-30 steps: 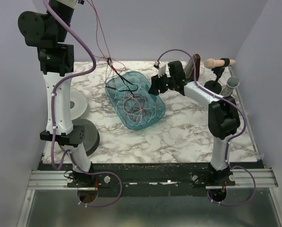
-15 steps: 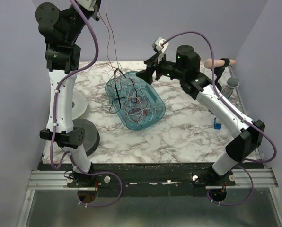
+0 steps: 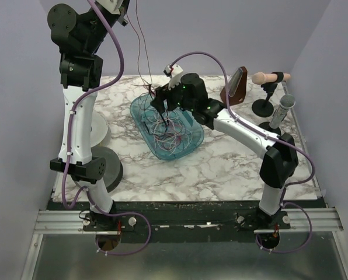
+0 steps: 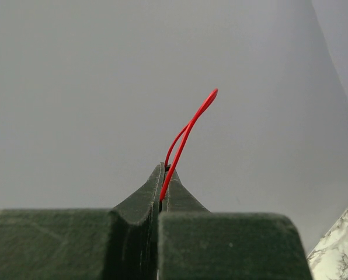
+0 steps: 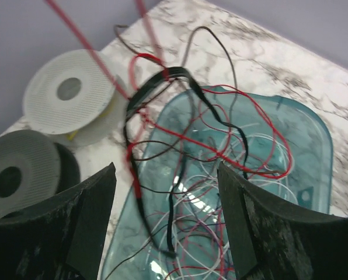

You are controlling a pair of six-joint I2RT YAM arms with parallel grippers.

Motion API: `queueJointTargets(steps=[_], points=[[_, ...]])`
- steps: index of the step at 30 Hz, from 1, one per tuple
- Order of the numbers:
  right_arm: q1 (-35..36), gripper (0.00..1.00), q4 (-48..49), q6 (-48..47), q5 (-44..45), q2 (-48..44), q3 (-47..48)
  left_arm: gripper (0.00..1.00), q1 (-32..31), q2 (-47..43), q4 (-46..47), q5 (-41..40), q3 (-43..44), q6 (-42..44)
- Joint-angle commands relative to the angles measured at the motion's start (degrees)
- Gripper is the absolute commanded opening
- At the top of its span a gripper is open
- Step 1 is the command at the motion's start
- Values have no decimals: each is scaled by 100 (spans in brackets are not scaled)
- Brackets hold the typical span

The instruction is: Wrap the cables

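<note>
The cables [image 3: 169, 129] are thin red, black, white and pink wires lying in loops inside a clear teal tray [image 3: 195, 142]. A few strands [image 3: 140, 52] rise from the tray toward my left arm, which runs out of the top of the overhead view. In the left wrist view my left gripper [image 4: 164, 170] is shut on a red wire [image 4: 188, 125] that loops out past its tips. My right gripper [image 3: 162, 106] hangs over the tray's back end, open. Between its fingers [image 5: 166, 166] nothing is held; the cables [image 5: 221, 153] and tray [image 5: 314, 125] show below.
A white spool [image 3: 96, 129] and a dark grey spool [image 3: 105, 167] sit left of the tray, and the white spool [image 5: 69, 90] also shows in the right wrist view. At the back right stand a brown wedge [image 3: 237, 86], a wooden-handled stand [image 3: 270, 77] and a grey cylinder [image 3: 284, 107].
My right arm has swung left from beside the tray to above its back end, and its jaws have opened wider. The left arm has come down, lowering the strands.
</note>
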Motion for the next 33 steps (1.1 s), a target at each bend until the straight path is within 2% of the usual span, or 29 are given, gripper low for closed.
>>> queueJointTargets(steps=[1,2,7,9,10,11,13,15,16,20,23,28,33], points=[[-59,79,-61,-269,945,240,390,0,-18,-19,257,19,44,-146],[-68,79,-43,-305,874,354,416,0,-18,-11,275,10,44,-181],[-112,73,45,-296,-592,803,486,0,-27,-2,301,-34,35,-199],[-103,73,63,-252,-665,751,364,0,-27,-28,292,-95,9,-120],[-103,69,63,-278,-604,716,285,0,-27,-28,275,-130,-8,-85],[-103,61,72,-313,-525,672,241,0,-27,-28,258,-157,-9,-58],[-103,32,63,-375,-340,637,162,0,-27,-28,257,-201,-9,-49],[-121,8,45,-393,-252,610,39,0,-27,-19,301,-262,-9,3],[-164,1,45,-367,-260,558,-75,0,-27,-11,345,-358,0,82],[-603,1,80,37,-541,382,-1058,0,8,33,984,-1551,61,714],[-998,1,46,222,-682,452,-1700,0,193,165,1478,-2010,508,873],[-1307,1,-95,109,-762,557,-2080,0,316,183,2260,-2284,756,1251],[-1299,1,-288,-85,-928,619,-1809,0,404,87,2201,-2109,791,1304]])
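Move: The right hand, open, has the hanging black cable just beyond its fingertips, about 3 cm ahead, 2 cm left and 4 cm below. The tray's middle is some 5 cm ahead, 3 cm right and 25 cm below; the white spool lies about 24 cm left and 3 cm ahead, down on the table. From the left hand, high up with the red cable in its grip, that black cable hangs nearly straight below, roughly 40 cm down. The right fingers shut on the hanging black cable after easing about 5 cm down and slightly forward, then haul it down and right into the tray, some 16 cm down and 13 cm right, tipping further downward. Keeping its grip on the red cable, the left hand waits, then swings about 10 cm up and 10 cm left, drawing back slightly, its fingers turning more upward. ##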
